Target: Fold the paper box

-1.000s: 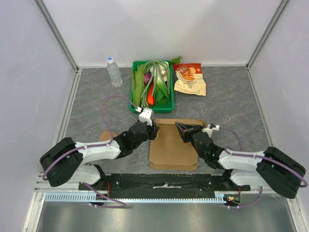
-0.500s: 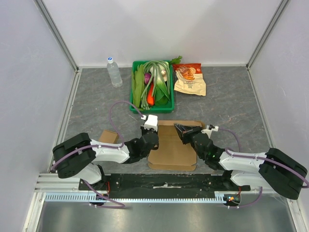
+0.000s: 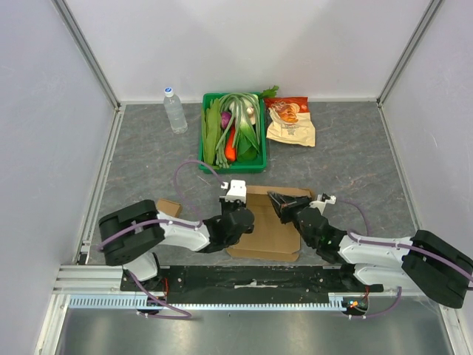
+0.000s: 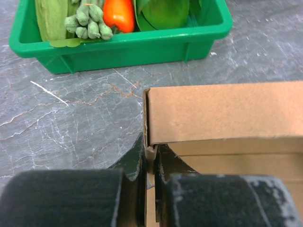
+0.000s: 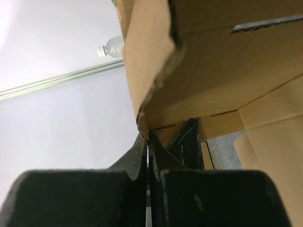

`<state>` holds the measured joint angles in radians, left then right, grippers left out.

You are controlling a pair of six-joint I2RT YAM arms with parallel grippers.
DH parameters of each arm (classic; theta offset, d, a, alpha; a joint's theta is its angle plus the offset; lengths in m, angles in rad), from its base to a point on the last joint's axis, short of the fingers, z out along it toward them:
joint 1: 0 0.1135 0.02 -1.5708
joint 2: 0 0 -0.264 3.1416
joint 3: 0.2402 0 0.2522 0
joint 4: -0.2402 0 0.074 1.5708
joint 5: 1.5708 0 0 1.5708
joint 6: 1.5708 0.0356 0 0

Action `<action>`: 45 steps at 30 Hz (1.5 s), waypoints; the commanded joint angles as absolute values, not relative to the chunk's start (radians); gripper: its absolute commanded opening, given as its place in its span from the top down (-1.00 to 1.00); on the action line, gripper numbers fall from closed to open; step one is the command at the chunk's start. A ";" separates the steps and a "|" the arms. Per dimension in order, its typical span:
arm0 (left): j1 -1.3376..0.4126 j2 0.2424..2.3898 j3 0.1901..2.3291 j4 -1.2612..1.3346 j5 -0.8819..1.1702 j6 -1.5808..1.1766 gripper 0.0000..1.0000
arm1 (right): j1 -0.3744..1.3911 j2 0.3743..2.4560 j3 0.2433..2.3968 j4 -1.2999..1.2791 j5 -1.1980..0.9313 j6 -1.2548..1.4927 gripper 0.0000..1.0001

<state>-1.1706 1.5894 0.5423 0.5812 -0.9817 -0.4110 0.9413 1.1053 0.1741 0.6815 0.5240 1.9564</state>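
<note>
The brown paper box (image 3: 267,235) lies near the table's front edge, its base flat and its far and side flaps raised. My left gripper (image 3: 238,215) is at its left side. In the left wrist view it (image 4: 150,158) is shut on the thin edge of the left flap, just below the upright far wall of the box (image 4: 222,111). My right gripper (image 3: 284,205) is at the box's far right part, shut on a raised flap. From the right wrist camera the gripper (image 5: 149,142) pinches that flap's lower corner, with the box (image 5: 213,71) overhead.
A green bin (image 3: 205,144) of vegetables stands just beyond the box, and its front wall shows as the green bin (image 4: 118,45) in the left wrist view. A water bottle (image 3: 174,109) stands at the back left, a snack bag (image 3: 290,122) at the back right. A small cardboard piece (image 3: 168,207) lies left of the box.
My left arm has swung in towards the box's left side and its gripper has closed on the left flap. The box has shifted slightly nearer. The right gripper kept its hold.
</note>
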 commanded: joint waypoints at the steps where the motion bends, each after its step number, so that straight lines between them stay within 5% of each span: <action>1: -1.190 1.690 0.673 0.367 -1.265 -0.631 0.96 | 0.992 1.120 0.160 0.652 0.561 1.989 1.00; 13: -1.198 1.870 0.934 -0.547 -1.338 -1.536 0.96 | 1.060 1.131 0.133 0.716 0.614 2.011 1.00; 15: -1.207 1.873 0.986 -0.629 -1.307 -1.552 0.75 | 1.060 1.111 0.112 0.722 0.632 2.019 1.00; 16: -1.213 1.843 0.985 -0.626 -1.298 -1.549 0.29 | 1.060 1.103 0.104 0.726 0.641 2.023 1.00; 17: -1.230 1.823 0.953 -0.608 -1.293 -1.533 0.15 | 1.055 1.092 0.097 0.723 0.647 2.020 1.00; 24: -1.250 1.517 0.600 0.224 -1.100 -0.813 -0.41 | 1.022 1.029 0.097 0.684 0.629 1.984 1.00; 33: -1.282 1.019 0.355 0.400 -0.734 -0.528 -0.41 | 0.973 1.032 0.123 0.638 0.591 1.962 1.00; 39: -1.247 0.740 0.356 0.162 -0.636 -0.531 -0.50 | 0.963 1.066 0.150 0.672 0.552 1.882 1.00; 45: -0.852 0.777 0.495 0.026 -0.143 -0.650 -0.79 | 0.962 1.176 0.202 0.744 0.480 1.774 1.00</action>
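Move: At the box's far-left corner the left hand already has the corner flap in its fingers, with the far wall's middle some 10 cm to the right and the box floor's middle about 11 cm back, 8 cm right and 6 cm below. The green crate sits 15 cm ahead; a small cardboard piece lies about 18 cm left and 6 cm back. From the right hand, which is at the far wall's middle, the flap is about 9 cm left and 1 cm ahead. Keeping its pinch on the corner flap, the left hand swings some 25 degrees counter-clockwise almost on the spot, then opens wide and lets go, backing off with a small dip left and down. It then rises, up about 10 cm in all, swinging back clockwise and rolling its left side down, and finally eases forward. The right hand stays shut at the far wall, edging back 2 cm and returning most of the way. ##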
